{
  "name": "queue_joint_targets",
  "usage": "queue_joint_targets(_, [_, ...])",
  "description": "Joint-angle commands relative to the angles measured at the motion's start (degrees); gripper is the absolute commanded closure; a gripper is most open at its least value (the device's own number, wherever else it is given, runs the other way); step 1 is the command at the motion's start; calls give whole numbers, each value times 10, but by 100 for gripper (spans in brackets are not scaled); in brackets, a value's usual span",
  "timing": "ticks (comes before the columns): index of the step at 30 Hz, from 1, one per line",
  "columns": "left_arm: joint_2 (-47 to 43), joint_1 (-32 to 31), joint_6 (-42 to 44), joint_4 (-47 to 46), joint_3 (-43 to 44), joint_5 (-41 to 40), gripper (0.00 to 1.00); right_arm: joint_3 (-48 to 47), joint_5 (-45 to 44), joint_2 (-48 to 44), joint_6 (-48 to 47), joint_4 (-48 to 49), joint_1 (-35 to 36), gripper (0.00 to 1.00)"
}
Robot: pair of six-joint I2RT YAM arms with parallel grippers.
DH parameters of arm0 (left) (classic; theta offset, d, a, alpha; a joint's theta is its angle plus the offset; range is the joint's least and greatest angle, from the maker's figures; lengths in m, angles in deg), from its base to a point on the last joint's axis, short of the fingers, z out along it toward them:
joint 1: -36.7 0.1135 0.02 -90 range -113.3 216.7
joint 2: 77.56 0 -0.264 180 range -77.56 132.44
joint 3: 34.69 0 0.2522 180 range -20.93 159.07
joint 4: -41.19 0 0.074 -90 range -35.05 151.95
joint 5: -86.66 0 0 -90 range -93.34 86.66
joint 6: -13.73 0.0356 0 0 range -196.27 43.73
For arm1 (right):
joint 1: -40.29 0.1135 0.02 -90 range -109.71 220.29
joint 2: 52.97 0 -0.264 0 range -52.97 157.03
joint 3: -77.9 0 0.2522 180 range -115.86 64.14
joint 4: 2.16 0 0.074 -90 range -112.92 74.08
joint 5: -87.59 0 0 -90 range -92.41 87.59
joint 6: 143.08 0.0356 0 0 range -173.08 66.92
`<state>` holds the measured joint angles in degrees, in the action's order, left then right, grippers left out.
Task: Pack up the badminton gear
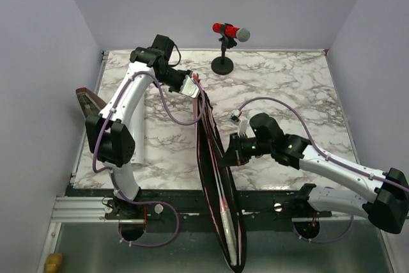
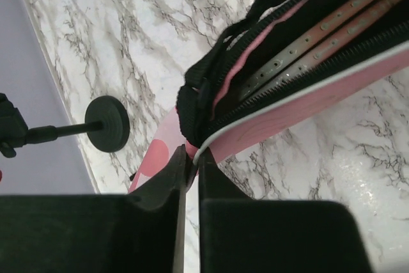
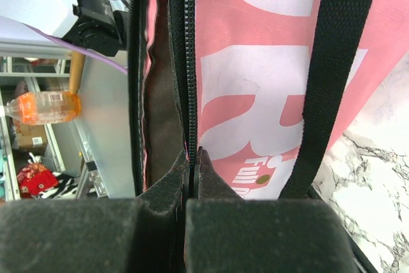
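The long pink bag (image 1: 217, 177) stands on its edge from the table's middle out past the near edge. Its zip is open, and the frames of two rackets (image 2: 332, 20) lie inside. My left gripper (image 1: 193, 87) is at the bag's far end. In the left wrist view, this gripper (image 2: 193, 153) is shut on the white-piped rim of the bag (image 2: 307, 110). My right gripper (image 1: 231, 158) is at the bag's middle. In the right wrist view, it (image 3: 193, 153) is shut on the zip edge of the bag (image 3: 255, 62), beside the black strap (image 3: 329, 62).
A red microphone (image 1: 230, 31) on a black stand is at the back of the marble table (image 1: 294, 87), and its round base (image 2: 108, 123) is close to the bag's far end. A brown wedge-shaped box (image 1: 88, 101) lies at the left edge. Grey walls enclose three sides.
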<state>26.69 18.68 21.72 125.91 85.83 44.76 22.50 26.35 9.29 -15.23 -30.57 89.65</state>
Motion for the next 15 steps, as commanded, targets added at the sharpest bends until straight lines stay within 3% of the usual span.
queue_joint_targets(1, [-11,-10,-11,119,-20,24,100,-14,-40,-16,11,7,-7,99])
queue_joint_targets(7, [-50,-7,-18,105,-59,33,100,-25,-48,5,13,21,-7,97])
queue_joint_targets(10, [-74,-6,-36,82,-72,40,100,-43,-46,21,7,21,-8,89])
queue_joint_targets(12, [-87,-5,-47,70,-74,46,100,-64,-55,30,3,11,-8,77])
queue_joint_targets(15, [-112,-5,-57,55,-82,58,100,-96,-76,37,-3,2,-8,70])
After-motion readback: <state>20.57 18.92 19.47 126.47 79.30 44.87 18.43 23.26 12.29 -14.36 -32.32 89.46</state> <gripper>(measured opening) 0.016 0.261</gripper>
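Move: The left hand has the bag's far corner right between its fingertips, not yet pinched; the microphone stand is some 15 cm ahead and 12 cm to the right, its middle about 12 cm lower, and the shuttlecock tube lies roughly 22 cm left and 8 cm back, some 19 cm below. The right hand already grips the bag's zip edge; from it the far corner is about 25 cm ahead, 11 cm left and some 5 cm higher. The left hand shuts its fingers fully on the bag's far corner and, keeping that pinch, draws it about 3 cm back and a centimetre to the left, away from the microphone stand and towards the right hand. The right hand first keeps its hold on the zip edge almost in place, then parts its fingers by about a quarter of their range around that edge and eases some 1.5 cm forward along the bag towards the left hand. ##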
